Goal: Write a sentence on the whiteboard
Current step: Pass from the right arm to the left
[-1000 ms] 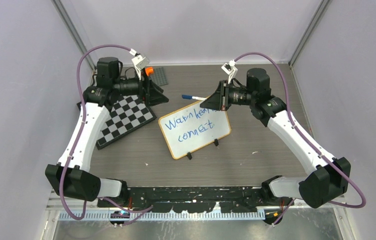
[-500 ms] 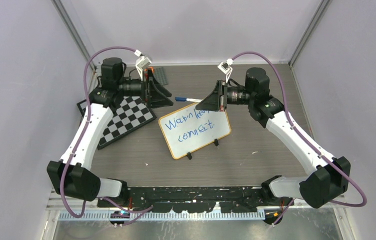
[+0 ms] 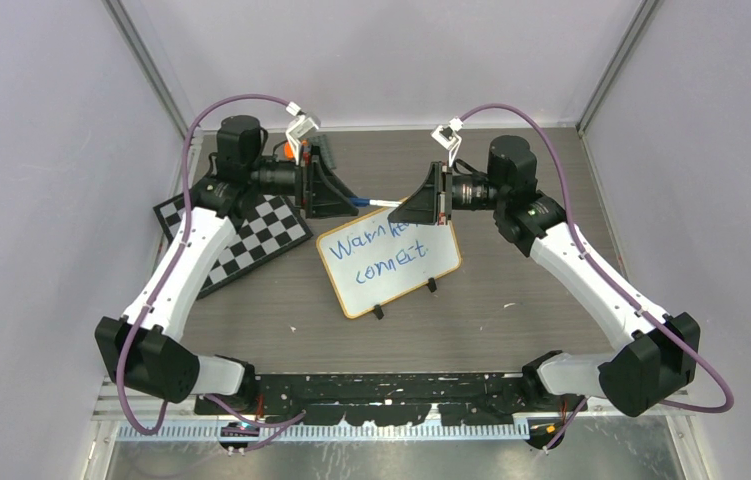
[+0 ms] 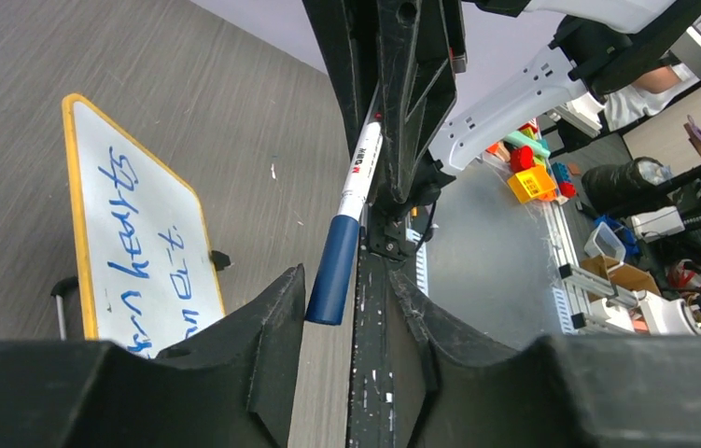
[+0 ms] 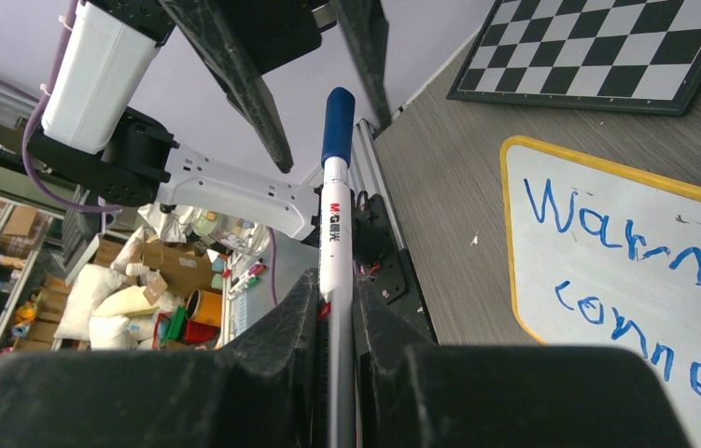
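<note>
The whiteboard [image 3: 388,257] stands on two black feet mid-table, yellow-rimmed, with the blue sentence [image 3: 383,249] in two lines across it. My right gripper [image 3: 403,207] hovers over the board's far edge, shut on the white barrel of a marker [image 3: 369,202] that points left. In the right wrist view the marker [image 5: 335,215] runs straight out from between the fingers of the right gripper [image 5: 335,278], blue cap outermost. My left gripper [image 3: 349,199] faces it. The left gripper [image 4: 346,275] stands open around the blue cap [image 4: 332,280], which sits close to one finger with a gap on the other side.
A black-and-white checkered board [image 3: 241,240] lies tilted at the left, under the left arm. A dark grey plate [image 3: 325,150] sits by the back wall. Walls close the table on three sides. The arm bases stand along the near edge.
My left arm has swung right to the marker, and its jaws have narrowed around the blue cap. The right arm has shifted the marker slightly left and toward the near edge.
</note>
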### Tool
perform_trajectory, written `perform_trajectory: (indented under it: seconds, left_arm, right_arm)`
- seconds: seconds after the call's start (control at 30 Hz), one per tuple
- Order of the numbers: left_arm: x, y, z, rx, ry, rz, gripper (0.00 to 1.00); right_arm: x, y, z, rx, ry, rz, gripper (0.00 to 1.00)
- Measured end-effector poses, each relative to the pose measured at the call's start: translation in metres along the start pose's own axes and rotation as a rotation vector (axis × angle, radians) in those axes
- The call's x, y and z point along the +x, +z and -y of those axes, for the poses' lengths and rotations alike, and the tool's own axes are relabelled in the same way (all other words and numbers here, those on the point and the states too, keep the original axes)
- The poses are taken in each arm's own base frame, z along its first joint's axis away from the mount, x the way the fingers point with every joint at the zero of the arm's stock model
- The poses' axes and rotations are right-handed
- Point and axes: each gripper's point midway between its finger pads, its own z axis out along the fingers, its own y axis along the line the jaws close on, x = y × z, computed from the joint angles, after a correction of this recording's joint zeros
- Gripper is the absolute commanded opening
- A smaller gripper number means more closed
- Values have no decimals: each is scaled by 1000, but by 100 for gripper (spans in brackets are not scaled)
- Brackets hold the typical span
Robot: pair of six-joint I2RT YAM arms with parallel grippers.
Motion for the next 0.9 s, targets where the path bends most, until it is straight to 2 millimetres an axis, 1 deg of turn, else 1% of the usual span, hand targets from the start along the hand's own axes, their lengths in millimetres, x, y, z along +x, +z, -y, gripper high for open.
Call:
perform_trajectory:
  seconds: [0.13,0.4,0.6,0.9]
  left_arm:
    - [1,3,2,12,-5,-6,19]
    - [4,6,7,34,-7,-15,1]
    - [13,15,15,69,-19,-38,0]
    - [21,20,15,83,-78,-41,0]
  right_arm:
    - [1,0,-1,-7,1,-6,0]
    - [6,0,-5,-26,-2,-26,0]
    - [13,1,-10,-45,10,-54,0]
    - [20,1,-8,-44,37,-78,0]
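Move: The marker, held level in the right fingers, has its blue cap about 2 cm to the right of the left hand point, level with it and in line; the right gripper's fingers are some 9 cm to the right. From the right hand the cap is roughly 7 cm to the left. The whiteboard lies far below, about 34 cm down, 8 cm right of the left hand and 5 cm farther out. Left fingers pinch the marker's cap; both hands, right still gripping, ease back about 2 cm, left also rightward. ##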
